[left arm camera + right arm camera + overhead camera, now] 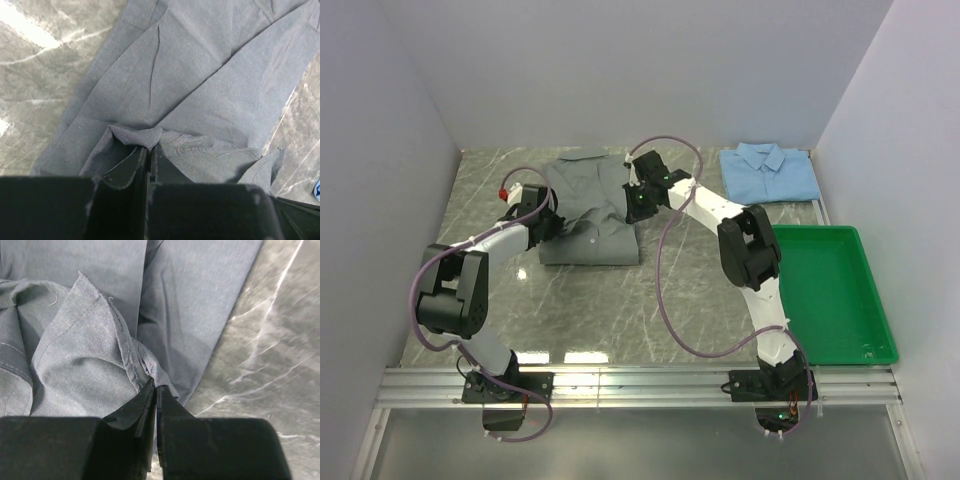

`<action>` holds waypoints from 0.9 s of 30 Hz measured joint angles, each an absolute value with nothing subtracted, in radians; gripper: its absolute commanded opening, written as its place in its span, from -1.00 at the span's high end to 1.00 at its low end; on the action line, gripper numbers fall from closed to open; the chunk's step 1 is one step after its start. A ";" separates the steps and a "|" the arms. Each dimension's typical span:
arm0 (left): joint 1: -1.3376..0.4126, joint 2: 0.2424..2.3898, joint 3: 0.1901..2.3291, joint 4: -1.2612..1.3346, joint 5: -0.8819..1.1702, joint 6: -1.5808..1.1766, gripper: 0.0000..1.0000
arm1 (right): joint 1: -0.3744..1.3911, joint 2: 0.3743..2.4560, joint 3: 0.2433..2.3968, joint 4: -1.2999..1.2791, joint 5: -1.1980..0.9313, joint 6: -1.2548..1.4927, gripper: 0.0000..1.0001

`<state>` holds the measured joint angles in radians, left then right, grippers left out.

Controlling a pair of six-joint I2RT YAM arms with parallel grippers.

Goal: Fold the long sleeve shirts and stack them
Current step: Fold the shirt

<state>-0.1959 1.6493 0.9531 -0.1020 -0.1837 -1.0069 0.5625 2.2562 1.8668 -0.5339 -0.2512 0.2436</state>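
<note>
The grey long sleeve shirt [588, 215] lies partly folded on the marble table, collar toward the back. My left gripper [552, 225] sits at its left edge, and in the left wrist view its tips [150, 146] are shut on a raised fold of grey cloth [200, 75]. At the shirt's right edge my right gripper [638, 205] pinches a hemmed edge of the grey shirt [85, 370] between nearly closed jaws [156, 385]. The light blue long sleeve shirt [768, 172] lies folded at the back right, away from both grippers.
A green plastic tray [820, 232] stands at the right, in front of the blue shirt. White walls close in the table on three sides. An aluminium rail [640, 380] runs along the near edge at the arm bases.
</note>
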 measured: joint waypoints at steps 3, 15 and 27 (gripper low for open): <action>-0.196 1.649 0.953 -0.094 -0.204 -1.008 0.84 | 0.557 2.260 1.879 -0.527 -0.250 0.243 0.84; -0.196 1.668 0.972 -0.062 -0.274 -1.006 0.51 | 0.555 2.302 1.932 -0.489 -0.230 0.243 0.66; -0.195 1.657 1.049 -0.032 -0.324 -0.954 -0.63 | 0.535 2.290 2.037 -0.496 -0.181 0.241 0.05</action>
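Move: The left hand pinches the left corner of the grey shirt's folded-up hem; its laying spot on the torso is some 1 cm ahead, 1 cm left and 1 cm below. The collar lies about 19 cm ahead of this hand and 6 cm right, the near fold 9 cm back and 8 cm right. For the right hand, holding the other corner, the spot is roughly 2 cm ahead, 1 cm left and 1 cm down, with the blue shirt 11 cm ahead and 36 cm right. Keep both pinched hem corners low over the torso and ease them towards the collar: the right about 2.5 cm forward, the left a little forward and left. Then open both grippers to let go of the cloth and lift clear, each rising about 4.5 cm while still going some 3 cm forward, the fingers tilting up roughly 10 degrees. ##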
